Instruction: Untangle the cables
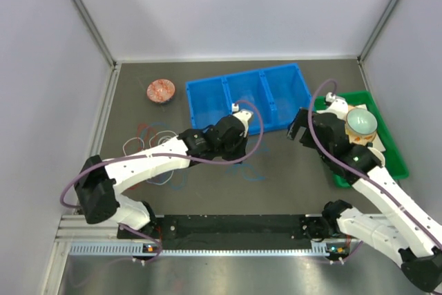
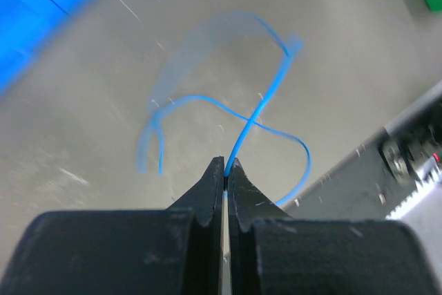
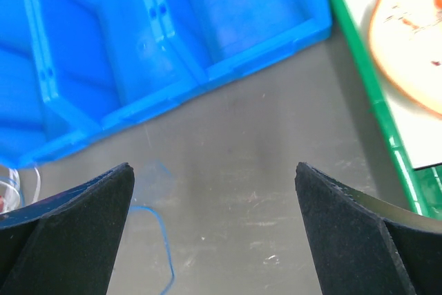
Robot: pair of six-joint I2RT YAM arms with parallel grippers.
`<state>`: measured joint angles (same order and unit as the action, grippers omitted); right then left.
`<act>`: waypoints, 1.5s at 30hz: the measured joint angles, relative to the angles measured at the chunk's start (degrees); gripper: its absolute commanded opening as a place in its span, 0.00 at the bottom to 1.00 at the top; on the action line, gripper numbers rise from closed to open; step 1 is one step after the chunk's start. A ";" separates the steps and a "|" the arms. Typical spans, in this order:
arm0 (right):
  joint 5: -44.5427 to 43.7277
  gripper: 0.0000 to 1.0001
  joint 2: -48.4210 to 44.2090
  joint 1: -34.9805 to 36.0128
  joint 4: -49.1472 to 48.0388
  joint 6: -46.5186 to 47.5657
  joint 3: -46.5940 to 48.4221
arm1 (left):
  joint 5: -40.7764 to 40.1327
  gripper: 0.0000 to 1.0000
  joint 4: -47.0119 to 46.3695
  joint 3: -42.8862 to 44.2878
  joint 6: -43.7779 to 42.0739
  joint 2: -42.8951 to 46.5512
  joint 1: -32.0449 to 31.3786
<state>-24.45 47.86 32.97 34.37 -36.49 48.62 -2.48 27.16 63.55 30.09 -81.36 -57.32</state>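
Note:
My left gripper [image 2: 226,164] is shut on a thin blue cable [image 2: 266,105] and pinches it at the very fingertips. From there the cable runs out in a loose crossing loop over the grey table. Seen from above, the left gripper [image 1: 240,151] hangs over the table's middle, with the blue cable [image 1: 254,173] faint just beside it. A tangle of red and white cables [image 1: 157,141] lies to the left, under the left arm. My right gripper [image 3: 214,170] is open above bare table with nothing between its fingers, and a bend of the blue cable [image 3: 164,246] lies by its left finger.
A blue three-compartment bin [image 1: 248,98] stands at the back centre. A green tray [image 1: 390,150] on the right holds a pale bowl [image 1: 361,121] and a plate [image 3: 414,46]. A small reddish dish [image 1: 161,90] sits back left. Black rail [image 1: 235,226] along the near edge.

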 measured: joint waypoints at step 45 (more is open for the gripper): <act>-10.19 0.99 -9.20 0.00 10.03 -2.86 0.57 | -17.90 0.00 7.32 37.38 -11.56 -8.72 20.57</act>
<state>-34.63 38.65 32.97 44.40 -39.35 49.19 -20.38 34.48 100.92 18.52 -90.08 -36.75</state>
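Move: My left hand already holds the blue cable, its slack trailing just beneath. The blue box's left compartment lies about 22 cm ahead of that hand and 10 cm left, 9 cm lower; the whole box centres some 25 cm ahead and 4 cm right. The tangled cables lie about 28 cm left and 3 cm ahead, the patterned bowl 28 cm left and 29 cm ahead. From my right hand that compartment is roughly 15 cm ahead and 30 cm left. Keeping the blue cable pinched in shut fingers, I sweep my left hand steeply up and forward from the bare table, then leftward, about 20 cm forward overall, to high over the box's left side. I tip the fingers up some 30 degrees and swing them counter-clockwise, dip about 7 cm, then start rising again. My open, empty right hand backs off right and a little back. ##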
